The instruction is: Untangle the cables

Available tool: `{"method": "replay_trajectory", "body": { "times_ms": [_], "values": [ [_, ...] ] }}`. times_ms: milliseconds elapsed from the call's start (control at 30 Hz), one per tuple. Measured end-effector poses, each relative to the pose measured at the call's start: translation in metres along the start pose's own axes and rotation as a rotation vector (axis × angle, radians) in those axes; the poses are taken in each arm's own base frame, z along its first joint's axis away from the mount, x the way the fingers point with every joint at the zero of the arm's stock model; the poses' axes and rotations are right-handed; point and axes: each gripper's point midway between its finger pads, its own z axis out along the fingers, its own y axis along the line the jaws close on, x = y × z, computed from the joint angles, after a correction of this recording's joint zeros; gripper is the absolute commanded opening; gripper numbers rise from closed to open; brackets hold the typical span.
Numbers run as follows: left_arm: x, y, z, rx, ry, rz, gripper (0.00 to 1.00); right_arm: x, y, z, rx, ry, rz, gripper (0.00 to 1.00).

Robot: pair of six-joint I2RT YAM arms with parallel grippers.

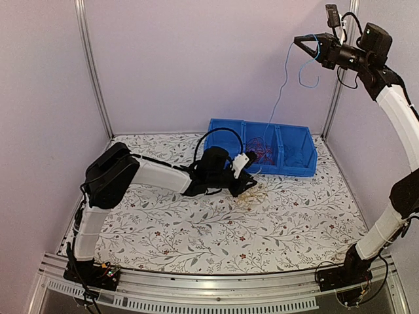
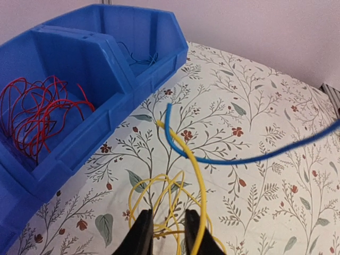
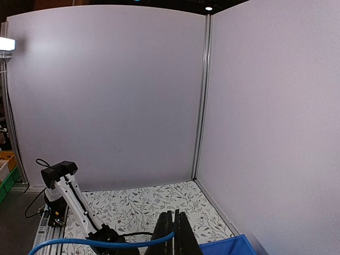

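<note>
The cables lie in three places. A loose bundle of yellow cable (image 2: 159,188) rests on the floral table (image 1: 196,242). My left gripper (image 2: 167,213) is low over it, jaws a little apart and astride a few yellow strands. It is the same yellow cable (image 1: 252,193) seen from above, at the left gripper (image 1: 246,183). My right gripper (image 1: 300,40) is raised high at the back right, shut on a blue cable (image 1: 281,85) that hangs down toward the bin. The blue cable (image 2: 239,159) crosses over a yellow strand. Red cables (image 2: 37,111) lie in the bin.
A blue divided bin (image 1: 298,171) stands at the back of the table, with dark thin wires (image 2: 139,57) in its far compartment. Grey walls and metal posts (image 1: 91,65) enclose the table. The right gripper (image 3: 173,212) looks sideways from above the blue cable (image 3: 106,243).
</note>
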Motion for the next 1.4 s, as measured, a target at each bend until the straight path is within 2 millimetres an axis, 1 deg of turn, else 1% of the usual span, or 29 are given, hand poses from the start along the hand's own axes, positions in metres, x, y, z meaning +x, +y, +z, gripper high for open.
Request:
{"method": "replay_trajectory", "body": {
  "times_ms": [33, 133, 200, 233, 333, 433, 500, 533, 567, 667, 800, 900, 967, 1033, 1133, 1267, 1400],
  "values": [
    [0.004, -0.001, 0.001, 0.005, 0.007, 0.001, 0.01, 0.0, 0.0, 0.0, 0.0, 0.001, -0.002, 0.0],
    [0.009, -0.002, 0.002, 0.012, 0.016, -0.02, 0.0, 0.0, -0.002, -0.002, 0.012, 0.005, -0.011, 0.0],
    [0.013, -0.002, 0.0, 0.011, 0.011, -0.035, 0.0, -0.007, -0.007, -0.007, 0.033, 0.004, -0.025, 0.0],
    [0.017, -0.002, -0.001, 0.01, 0.014, -0.043, 0.0, -0.012, -0.01, -0.011, 0.048, -0.001, -0.04, 0.0],
    [0.042, -0.001, -0.006, -0.003, 0.053, -0.088, 0.0, -0.042, -0.021, -0.03, 0.118, -0.031, -0.126, 0.0],
    [0.07, 0.001, -0.015, -0.022, 0.103, -0.137, 0.0, -0.065, -0.03, -0.054, 0.192, -0.051, -0.197, 0.0],
    [0.086, 0.001, -0.022, -0.03, 0.132, -0.167, 0.0, -0.073, -0.036, -0.066, 0.229, -0.056, -0.224, 0.0],
    [0.091, 0.001, -0.025, -0.033, 0.139, -0.182, 0.0, -0.074, -0.04, -0.071, 0.247, -0.055, -0.23, 0.0],
    [0.092, 0.0, -0.028, -0.035, 0.134, -0.191, 0.0, -0.073, -0.046, -0.075, 0.265, -0.054, -0.232, 0.0],
    [0.09, -0.002, -0.036, -0.034, 0.122, -0.212, 0.0, -0.059, -0.066, -0.083, 0.313, -0.035, -0.223, 0.0],
    [0.076, -0.007, -0.046, -0.021, 0.08, -0.228, 0.0, -0.025, -0.108, -0.099, 0.384, 0.007, -0.171, 0.0],
    [0.061, -0.012, -0.051, -0.01, 0.046, -0.227, 0.0, 0.004, -0.145, -0.115, 0.441, 0.036, -0.105, 0.0],
    [0.052, -0.014, -0.053, -0.004, 0.025, -0.226, 0.0, 0.023, -0.164, -0.123, 0.467, 0.051, -0.062, 0.0],
    [0.047, -0.016, -0.054, 0.001, 0.011, -0.226, 0.0, 0.042, -0.178, -0.129, 0.482, 0.064, -0.019, 0.0],
    [0.044, -0.019, -0.053, 0.007, 0.002, -0.232, 0.0, 0.068, -0.194, -0.132, 0.49, 0.08, 0.043, 0.0],
    [0.044, -0.021, -0.053, 0.01, 0.002, -0.237, 0.0, 0.096, -0.21, -0.133, 0.492, 0.092, 0.109, 0.0],
    [0.044, -0.021, -0.053, 0.011, 0.002, -0.237, 0.0, 0.133, -0.228, -0.136, 0.495, 0.11, 0.187, 0.0]
  ]
}}
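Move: The yellow cable's loose pile lies about 5 cm ahead of the left hand, 2 cm to its right and some 8 cm below. The middle compartment with the red cable is roughly 27 cm ahead of that hand, 7 cm right and 6 cm down. From the right hand, high up with the blue cable, the right compartment lies about 27 cm ahead, 16 cm right and 51 cm below; the middle one is 29 cm ahead, 2 cm right, equally low. The left fingers shut on the yellow strand already between them and keep it pinched while the hand dips some 7 cm, going back and left, then climbs most of the way up again and stops. The right hand keeps hold of the blue cable, swings right while first rising, then goes forward and down towards the right compartment, nearly 20 cm both right and forward, turning about 30 degrees. ##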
